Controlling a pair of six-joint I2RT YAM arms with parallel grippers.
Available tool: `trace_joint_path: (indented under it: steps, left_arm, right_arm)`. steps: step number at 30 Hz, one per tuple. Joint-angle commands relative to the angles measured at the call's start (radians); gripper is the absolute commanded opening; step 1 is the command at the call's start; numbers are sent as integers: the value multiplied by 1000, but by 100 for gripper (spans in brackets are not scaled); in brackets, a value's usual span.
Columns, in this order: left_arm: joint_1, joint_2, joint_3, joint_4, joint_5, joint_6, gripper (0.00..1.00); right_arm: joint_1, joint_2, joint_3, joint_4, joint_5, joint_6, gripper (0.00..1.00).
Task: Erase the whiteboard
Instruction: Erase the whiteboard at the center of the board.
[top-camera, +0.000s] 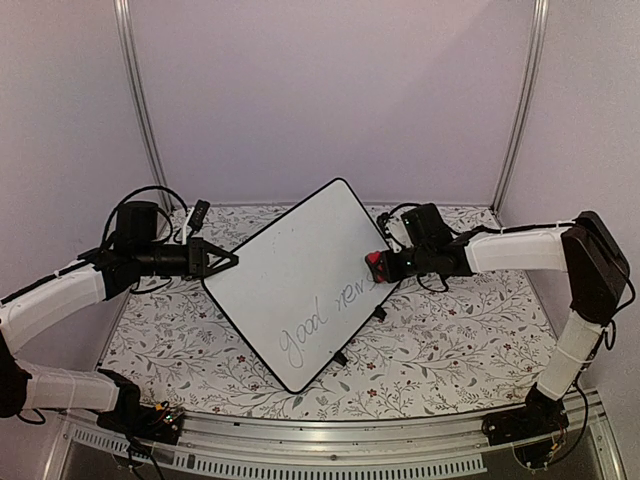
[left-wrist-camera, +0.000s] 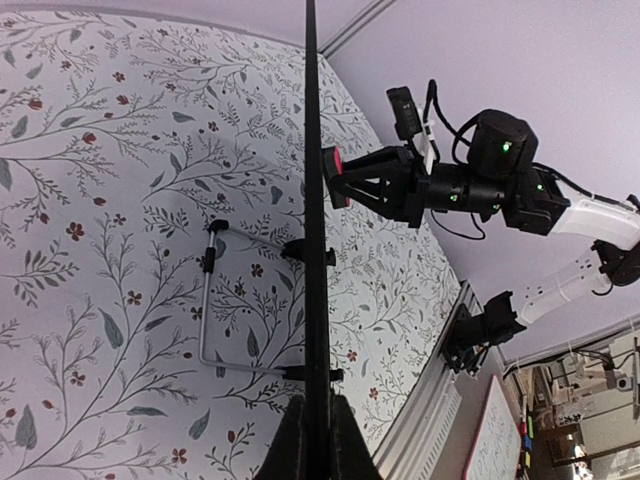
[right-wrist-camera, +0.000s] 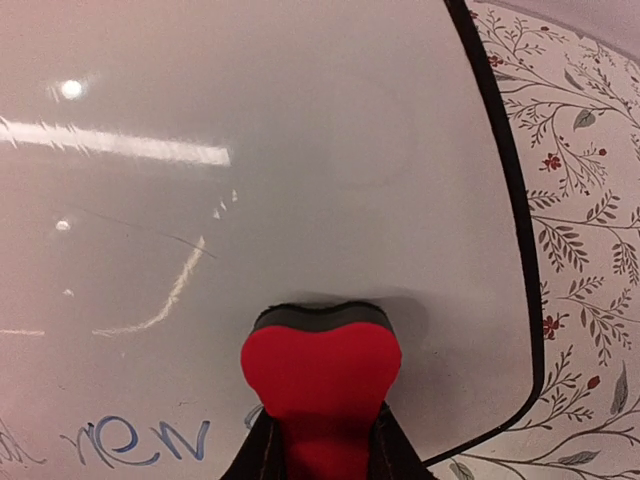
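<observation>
The whiteboard (top-camera: 290, 285) stands tilted on the table, with grey handwriting (top-camera: 325, 312) across its lower right part. My left gripper (top-camera: 230, 262) is shut on the board's left edge. In the left wrist view the board (left-wrist-camera: 314, 200) shows edge-on as a black line that runs down between the fingers (left-wrist-camera: 292, 450). My right gripper (top-camera: 383, 266) is shut on a red eraser (top-camera: 373, 264), whose dark felt face presses on the board near its right edge. In the right wrist view the eraser (right-wrist-camera: 320, 370) sits just right of the blue-grey word (right-wrist-camera: 140, 442) on the glossy surface (right-wrist-camera: 300, 150).
A floral cloth (top-camera: 450, 340) covers the table. The board's wire stand (left-wrist-camera: 205, 310) and small black feet (top-camera: 340, 357) rest on it behind and below the board. An aluminium rail (top-camera: 350, 440) runs along the near edge. Metal posts (top-camera: 140, 100) flank the back wall.
</observation>
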Motion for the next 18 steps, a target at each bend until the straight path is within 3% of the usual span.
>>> trace_joint_path:
  steps: [1,11,18]
  left_arm:
    - [-8,-6,-13,28,64,47,0]
    - [-7,0,-11,28,62,46,0]
    - [-7,-4,-12,29,54,47,0]
  right_arm:
    - [25,-41,-44,-33,-41,-20,0]
    - [47,-79,-85,-57,-21,-29,0]
    - [240,-139,-64,-45,115,-62,0]
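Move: The right hand holds the red eraser on the board's right part; the word "news" centres about 5 cm back and 4 cm left of it, 1 cm lower. "good" lies some 13 cm back, 14 cm left and a little lower; the board's right corner is about 2 cm back, 4 cm right, 3 cm down. From the left hand, "news" is roughly 25 cm right, 3 cm ahead and 12 cm down. Right hand slides the eraser about 5 cm back, then also left, over "news"; left keeps pinching the board. ##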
